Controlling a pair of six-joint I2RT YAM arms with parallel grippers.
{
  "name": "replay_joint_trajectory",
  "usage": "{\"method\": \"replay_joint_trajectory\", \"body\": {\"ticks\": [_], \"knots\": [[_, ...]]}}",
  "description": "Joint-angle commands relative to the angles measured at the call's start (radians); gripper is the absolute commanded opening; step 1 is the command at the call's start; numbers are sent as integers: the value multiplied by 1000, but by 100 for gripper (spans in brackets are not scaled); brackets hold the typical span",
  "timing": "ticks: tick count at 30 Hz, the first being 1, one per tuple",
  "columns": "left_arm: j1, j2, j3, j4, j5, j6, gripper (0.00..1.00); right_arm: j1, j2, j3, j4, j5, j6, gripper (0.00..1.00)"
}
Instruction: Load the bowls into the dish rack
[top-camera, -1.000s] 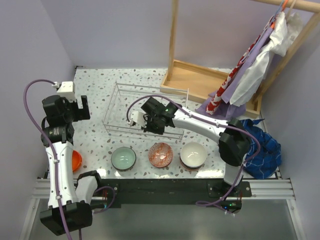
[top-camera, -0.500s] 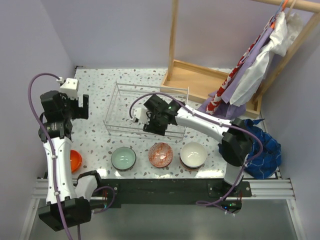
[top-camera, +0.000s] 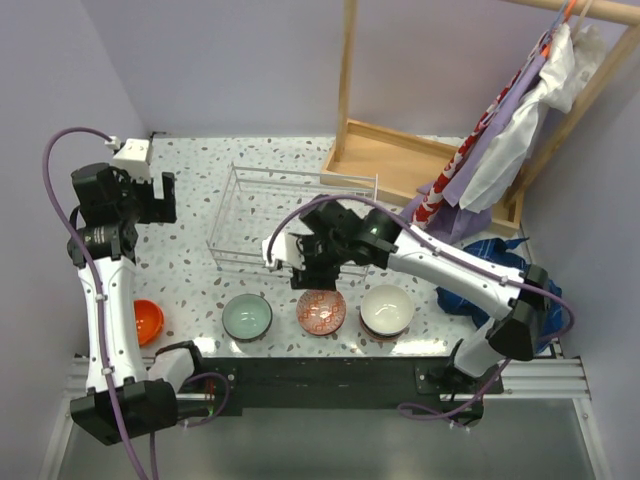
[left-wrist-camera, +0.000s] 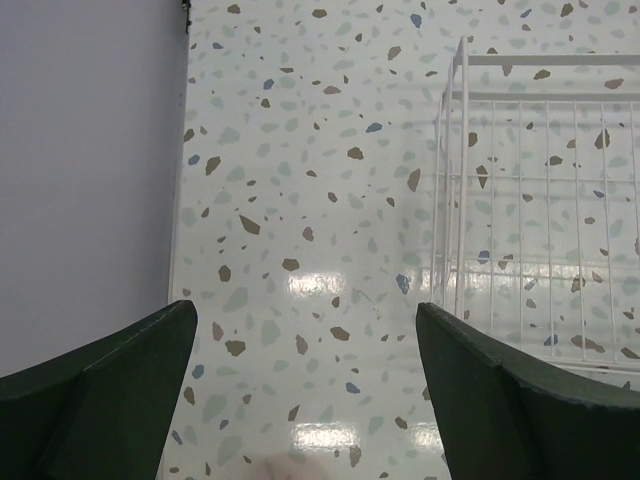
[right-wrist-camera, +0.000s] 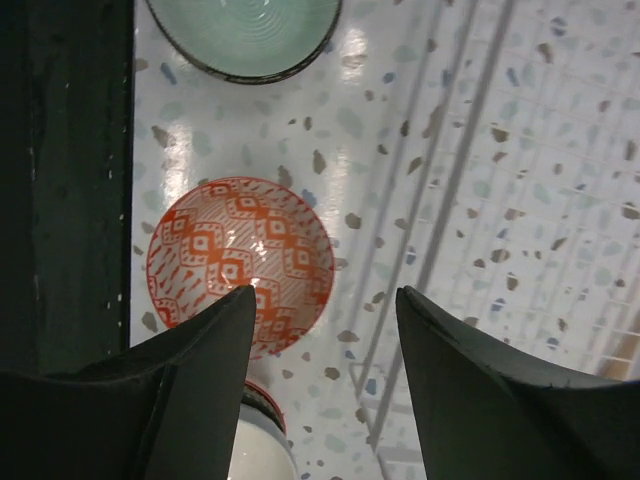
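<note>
Three bowls stand in a row near the front edge: pale green (top-camera: 247, 317), red-patterned (top-camera: 321, 310) and white (top-camera: 387, 310). A plain orange bowl (top-camera: 147, 320) sits at the left edge, partly behind the left arm. The wire dish rack (top-camera: 290, 215) stands behind the row and holds no bowls. My right gripper (top-camera: 308, 272) is open and empty, just above the far rim of the red-patterned bowl (right-wrist-camera: 240, 260); its jaws (right-wrist-camera: 325, 295) straddle that rim, with the rack (right-wrist-camera: 520, 200) to the right. My left gripper (top-camera: 160, 197) is open and empty, left of the rack (left-wrist-camera: 540, 200).
A wooden tray-like frame (top-camera: 400, 165) with uprights stands at the back right, with clothes (top-camera: 500, 140) hanging over it. A blue cloth (top-camera: 520, 290) lies at the right edge. Purple walls close in the left and back sides.
My right gripper has moved from over the rack's front edge toward the near side, to above the red-patterned bowl. My left gripper has shifted slightly left and back.
</note>
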Motion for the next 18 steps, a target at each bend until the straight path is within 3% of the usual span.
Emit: {"method": "replay_joint_trajectory", "body": {"ticks": [1, 7, 18], "knots": [[7, -31, 1, -11, 6, -33, 96, 65, 44, -84, -29, 18, -10, 61], [7, -70, -30, -11, -34, -49, 96, 171, 131, -77, 75, 2, -24, 60], [32, -5, 59, 7, 33, -105, 95, 289, 311, 61, 213, -62, 45, 57]]}}
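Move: The green bowl sits about 13 cm to the right hand's left, some 5 cm back towards the base and 18 cm below. The red patterned bowl is level with it but 4 cm to the hand's right, the white bowl 19 cm to its right in the same row. The rack's middle lies roughly 17 cm ahead of this hand and 2 cm to its left. From the left hand the green bowl is about 17 cm back, 17 cm right and 25 cm down. The green bowl is approached by the empty right hand, which first drops quickly and draws back some 6 cm, away from the rack, then swings left while still sinking more slowly, about 10 cm down in all. The wrist turns some 15 degrees counter-clockwise; the fingers stay part open and end short of the bowl, without touching it. ##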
